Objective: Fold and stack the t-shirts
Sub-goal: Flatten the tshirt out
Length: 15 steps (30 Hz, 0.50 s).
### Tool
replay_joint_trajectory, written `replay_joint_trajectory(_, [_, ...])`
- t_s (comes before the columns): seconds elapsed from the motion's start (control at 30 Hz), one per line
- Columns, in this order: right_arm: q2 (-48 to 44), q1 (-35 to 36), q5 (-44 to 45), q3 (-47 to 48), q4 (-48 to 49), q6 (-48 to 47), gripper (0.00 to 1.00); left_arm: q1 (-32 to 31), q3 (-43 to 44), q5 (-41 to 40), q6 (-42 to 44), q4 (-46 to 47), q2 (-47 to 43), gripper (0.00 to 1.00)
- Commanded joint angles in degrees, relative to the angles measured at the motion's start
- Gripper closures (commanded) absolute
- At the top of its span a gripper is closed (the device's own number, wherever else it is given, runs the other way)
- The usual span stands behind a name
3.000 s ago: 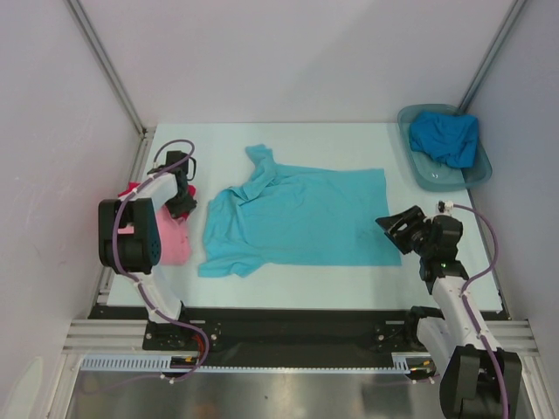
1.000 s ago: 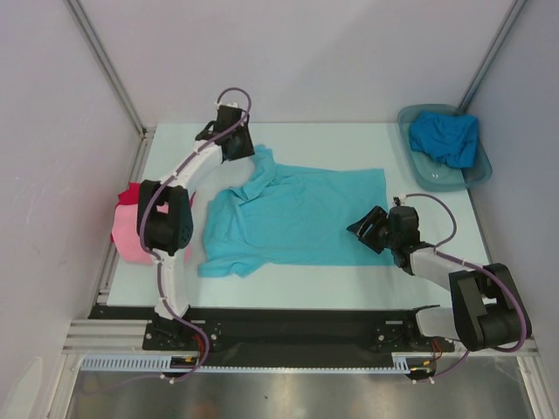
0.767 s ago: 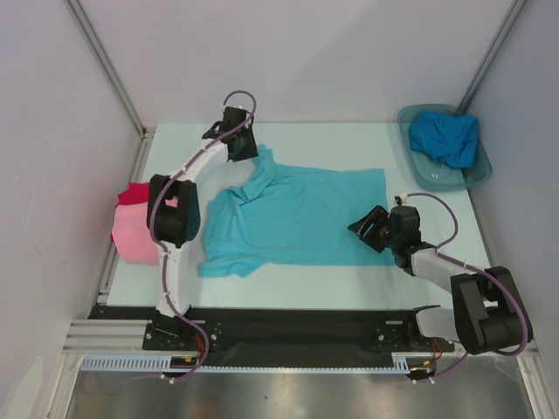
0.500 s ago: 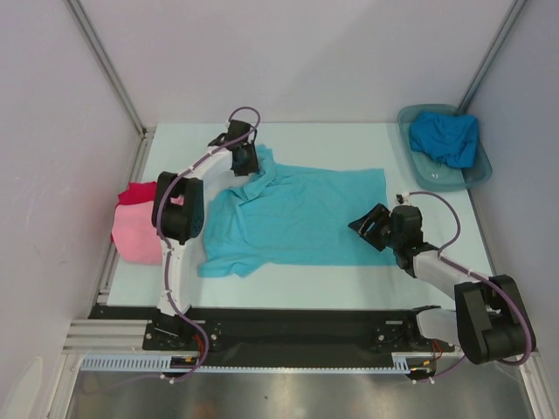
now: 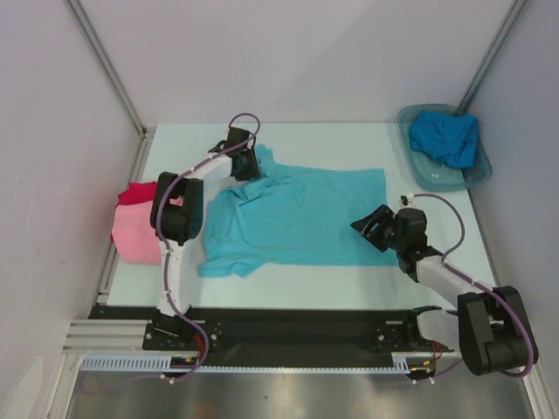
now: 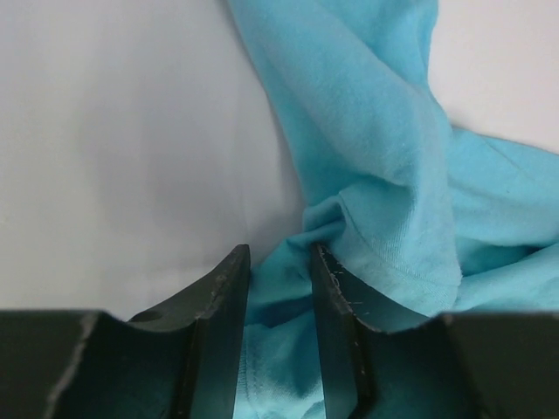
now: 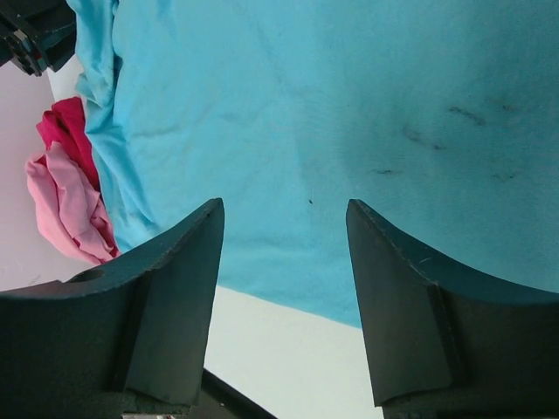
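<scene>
A turquoise t-shirt (image 5: pixel 297 218) lies spread flat on the table, its far left sleeve bunched. My left gripper (image 5: pixel 249 166) is down on that sleeve. In the left wrist view its jaws (image 6: pixel 278 253) stand open with a narrow gap, and a fold of the turquoise t-shirt (image 6: pixel 376 175) lies between them. My right gripper (image 5: pixel 369 229) hovers open over the near right hem of the turquoise t-shirt (image 7: pixel 306 105), its jaws (image 7: pixel 284 205) wide apart and empty. A pink t-shirt (image 5: pixel 140 234) and a red t-shirt (image 5: pixel 133 192) lie at the left edge. A deeper blue t-shirt (image 5: pixel 445 138) sits crumpled in the tub.
A grey translucent tub (image 5: pixel 421 179) stands at the far right corner. Bare table (image 5: pixel 349 140) runs along the far side behind the shirt. White walls close in the left, back and right. The right wrist view also catches the pink t-shirt (image 7: pixel 65 205) and red t-shirt (image 7: pixel 65 131).
My left gripper swung from the pink pile round to the far sleeve and has slid right onto it, its jaws narrowing slightly. My right gripper moved in to the hem and now holds there.
</scene>
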Motion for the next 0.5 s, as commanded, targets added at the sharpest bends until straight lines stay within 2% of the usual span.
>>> replay_joint_trajectory(0.0, [-0.76,0.02,-0.92,-0.34,2.81,0.48,0.37,-0.27,-1.84,2.78,-1.29,2.53,-3.08,0.61])
replay_joint_trajectory(0.1, [0.11,0.20,-1.00,-0.69,3.86,0.74,0.37,-0.36,-1.93,2.52,-0.94,2.62,-3.70,0.68])
replay_joint_trajectory(0.23, [0.73,0.99,-0.92,-1.57,5.44,1.18,0.38,-0.27,-1.93,0.85,-0.41,2.27,-4.75,0.92])
replay_joint_trajectory(0.3, [1.35,1.43,-0.57,-1.66,5.88,1.36,0.38,-0.36,-1.84,0.76,-0.06,1.83,-5.45,0.99])
replay_joint_trajectory(0.47, [2.05,2.65,0.14,-1.84,7.11,1.71,0.38,-0.45,-2.19,-5.04,0.64,0.95,-7.56,1.00])
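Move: The t-shirt's bunched fold at its far left corner sits right between the left fingertips, straight under the hand point and barely 1 cm lower. The blue sleeve lies about 6 cm ahead of the left hand and 3 cm to its right; the red shirt is some 24 cm to that hand's left and 6 cm back. From the right hand, the fold lies roughly 22 cm forward, 25 cm left and 5 cm down. The t-shirt's bunched fold is pinched between the left fingertips, which shut from a little under half open while the hand stays practically in place at cloth level, pointing steeply down and forward. Only once they are closed does the hand begin to rise, by well under 1 cm. ##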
